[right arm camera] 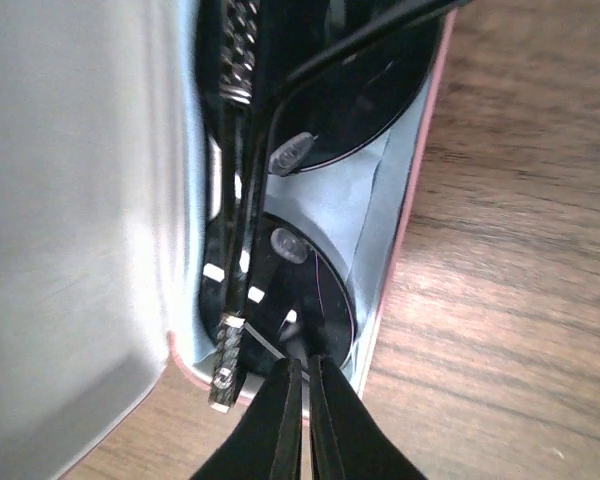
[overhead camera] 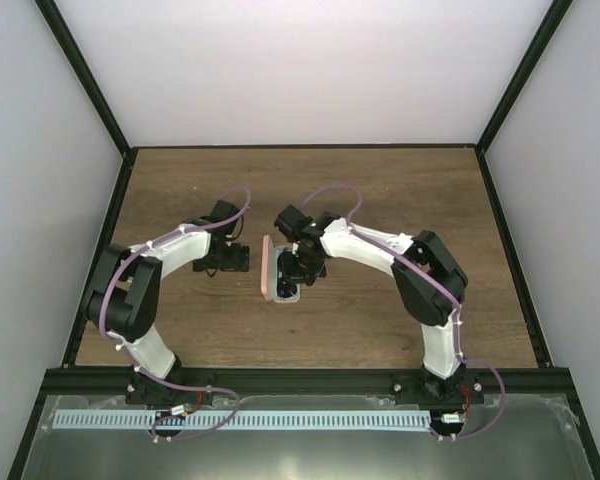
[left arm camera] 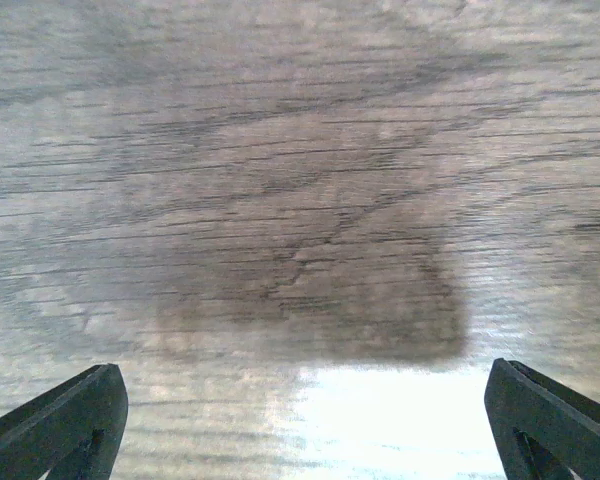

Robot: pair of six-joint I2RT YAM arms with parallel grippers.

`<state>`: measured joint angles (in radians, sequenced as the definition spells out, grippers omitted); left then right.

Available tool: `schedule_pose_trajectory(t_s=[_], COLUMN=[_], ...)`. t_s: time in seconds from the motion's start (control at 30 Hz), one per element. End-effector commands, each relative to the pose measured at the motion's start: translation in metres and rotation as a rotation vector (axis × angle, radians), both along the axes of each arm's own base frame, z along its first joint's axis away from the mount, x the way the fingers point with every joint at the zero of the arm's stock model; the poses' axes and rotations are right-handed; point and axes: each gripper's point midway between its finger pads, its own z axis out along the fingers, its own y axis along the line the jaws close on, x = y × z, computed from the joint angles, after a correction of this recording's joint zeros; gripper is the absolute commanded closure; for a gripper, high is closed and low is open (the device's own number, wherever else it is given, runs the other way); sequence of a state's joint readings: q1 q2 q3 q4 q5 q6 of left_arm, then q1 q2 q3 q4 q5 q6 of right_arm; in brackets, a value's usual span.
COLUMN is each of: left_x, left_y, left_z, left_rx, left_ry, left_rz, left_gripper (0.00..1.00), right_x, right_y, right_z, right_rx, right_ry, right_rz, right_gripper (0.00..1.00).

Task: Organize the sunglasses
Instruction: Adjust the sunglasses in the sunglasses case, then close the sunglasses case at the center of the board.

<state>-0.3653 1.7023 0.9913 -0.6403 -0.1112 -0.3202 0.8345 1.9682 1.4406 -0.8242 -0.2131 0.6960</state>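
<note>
The sunglasses (right arm camera: pixel 325 120), black with dark lenses and thin folded temples, lie inside the open salmon-pink case (right arm camera: pixel 412 195) on a pale blue lining (right arm camera: pixel 380 190). My right gripper (right arm camera: pixel 302 368) is shut, its tips resting at the rim of the near lens; I see nothing pinched between them. From above, the case (overhead camera: pixel 266 268) has its lid standing up, and the right gripper (overhead camera: pixel 298 274) covers part of its tray, partly hiding the sunglasses. My left gripper (overhead camera: pixel 246 259) hovers just left of the lid, open. In its own view the left gripper (left arm camera: pixel 300 430) has only bare wood between the fingers.
The wooden table (overhead camera: pixel 380 330) is framed by black rails and white walls. The case lid's grey inner face (right arm camera: pixel 70 200) rises close along the left of the right gripper. Both arms' elbows reach out over the table's sides.
</note>
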Motion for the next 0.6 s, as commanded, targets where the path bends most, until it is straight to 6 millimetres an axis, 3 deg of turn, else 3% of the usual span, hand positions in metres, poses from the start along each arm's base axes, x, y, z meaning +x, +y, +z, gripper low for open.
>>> schedule_pose_trajectory(t_s=[0.0, 0.1, 0.23, 0.57], left_x=[0.007, 0.007, 0.007, -0.003], left_y=[-0.001, -0.002, -0.007, -0.043], left_z=[0.03, 0.035, 0.035, 0.031], left_rx=[-0.011, -0.013, -0.012, -0.024], left_ry=[-0.063, -0.069, -0.057, -0.037], left_rz=[-0.001, -0.006, -0.022, -0.065], left_gripper=[0.0, 0.0, 0.01, 0.02], right_x=[0.016, 0.03, 0.039, 0.057], right_y=[-0.021, -0.051, -0.07, -0.054], right_z=[0.042, 0.044, 0.035, 0.001], right_rx=[-0.007, -0.003, 0.034, 0.038], right_ry=[-0.12, -0.13, -0.109, -0.091], right_rz=[-0.084, -0.188, -0.233, -0.206], right_gripper=[0.96, 0.95, 0.93, 0.96])
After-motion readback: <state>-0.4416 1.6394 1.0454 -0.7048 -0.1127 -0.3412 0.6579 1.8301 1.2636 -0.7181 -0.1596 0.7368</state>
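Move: The open case with the sunglasses in it lies just under the right hand, its middle about 3 cm ahead, 2 cm to the left and 3 cm lower; its upright lid stands some 6 cm left and 3 cm ahead of that hand. From the left hand, the lid is about 10 cm to the right and 3 cm back, at roughly fingertip height, and the case's middle about 14 cm right and 3 cm back. Up and off the near part of the sunglasses, the right hand arcs about 7 cm right and 4 cm forward over the case's right rim, turning some 15 degrees clockwise, then sinks about 4 cm beside the case, fingers still shut. Meanwhile the left hand rises about 3 cm, then starts right towards the lid's outer face, fingers staying wide open. ##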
